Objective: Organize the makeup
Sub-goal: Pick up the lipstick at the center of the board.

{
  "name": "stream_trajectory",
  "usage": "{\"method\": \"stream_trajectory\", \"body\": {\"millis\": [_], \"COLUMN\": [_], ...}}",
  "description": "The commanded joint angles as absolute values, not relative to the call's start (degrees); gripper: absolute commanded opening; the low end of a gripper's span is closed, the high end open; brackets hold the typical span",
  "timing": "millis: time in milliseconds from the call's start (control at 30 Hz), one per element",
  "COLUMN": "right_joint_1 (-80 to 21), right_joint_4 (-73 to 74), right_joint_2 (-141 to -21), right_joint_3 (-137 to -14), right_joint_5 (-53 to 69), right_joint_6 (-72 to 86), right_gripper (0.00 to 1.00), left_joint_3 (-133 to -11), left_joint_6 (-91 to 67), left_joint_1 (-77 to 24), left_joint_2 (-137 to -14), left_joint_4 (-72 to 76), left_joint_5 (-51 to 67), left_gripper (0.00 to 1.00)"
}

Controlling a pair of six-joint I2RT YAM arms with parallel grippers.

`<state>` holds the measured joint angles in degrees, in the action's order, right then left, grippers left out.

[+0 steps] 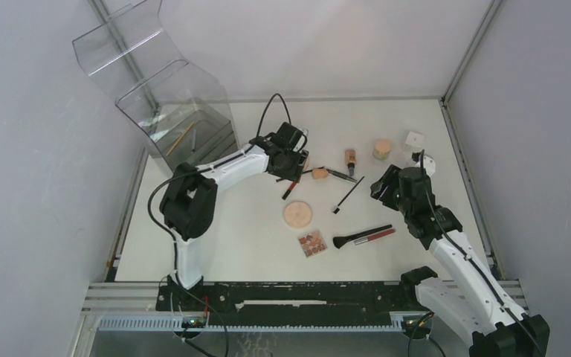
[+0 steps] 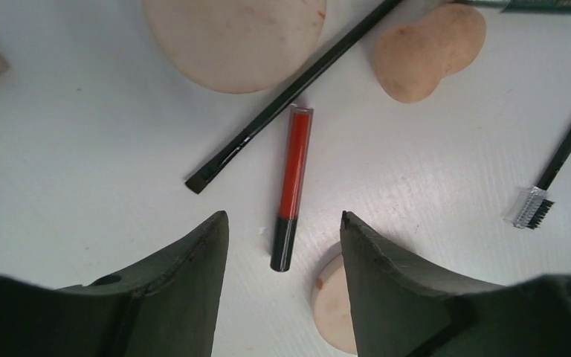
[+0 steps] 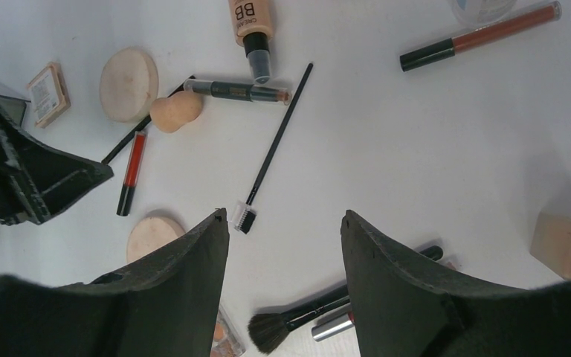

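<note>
The makeup lies scattered on the white table (image 1: 223, 238). My left gripper (image 1: 294, 172) is open and hovers low over a red tube with a black cap (image 2: 291, 186), whose cap end lies between the fingertips (image 2: 214, 230) untouched. A thin black brush (image 2: 290, 97), a beige sponge (image 2: 427, 50) and a peach disc (image 2: 234, 37) lie just beyond. A second disc (image 2: 331, 305) shows beside the right finger. My right gripper (image 3: 284, 216) is open and empty above a fluffy black brush (image 3: 320, 312), with a spoolie brush (image 3: 271, 152) ahead.
A clear acrylic organizer (image 1: 171, 111) stands at the back left. A tan BB bottle (image 1: 350, 158), jar (image 1: 381, 149) and white square piece (image 1: 414, 140) sit at the back right. A square palette (image 1: 312, 243) and red pencil (image 1: 378, 236) lie near the front.
</note>
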<state>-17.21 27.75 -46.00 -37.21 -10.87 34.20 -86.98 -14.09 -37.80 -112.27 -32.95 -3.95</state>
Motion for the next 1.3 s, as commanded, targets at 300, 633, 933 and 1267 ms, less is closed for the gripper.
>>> {"method": "stream_trajectory", "body": {"millis": [300,633,933,1267], "right_joint_1": [-16.9,-16.9,-16.9,-16.9], "right_joint_4": [26.2,25.8,25.7,25.4], "right_joint_2": [-47.1,-47.3,-47.5,-47.1], "right_joint_3": [-37.4,-37.4,-37.4,-36.9], "right_joint_5": [-11.0,-10.5,-10.3,-10.3], "right_joint_6": [34.3,34.4,34.1,33.8], "right_gripper": [0.65,0.65,0.65,0.65], "left_joint_3": [-86.8,-87.7,-92.6,-98.7], "left_joint_6": [-13.2,-8.9,8.7,15.1], "left_joint_1": [-38.7,-38.7,-38.0,-28.2], "left_joint_2": [-119.3,-117.3,-105.3,-100.2], "left_joint_4": [-32.3,-38.4,-52.5,-57.2], "left_joint_5": [-1.0,-4.8,-25.5,-43.9], "left_gripper": [0.46,0.04,0.00,0.00]}}
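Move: The lipstick (the red tube with a black end) lies almost straight under my open left hand, about 1 cm to its right and 6 cm down. Around it at table height: the black brush 4 cm ahead and 3 cm right of my hand, the sponge some 5 cm ahead and 9 cm right, one round puff 9 cm ahead, another 9 cm back, both 2 cm right. From my right hand the lipstick is roughly 10 cm ahead and 23 cm left. I sink my left hand about 5 cm with a slight drift back, closing its fingers on the lipstick near the black end. Then, keeping the pinch, I swing it up and left towards the clear organizer, rising some 16 cm and going about as far left, curving a little forward late while the hand rolls nearly 40 degrees, left side up. ##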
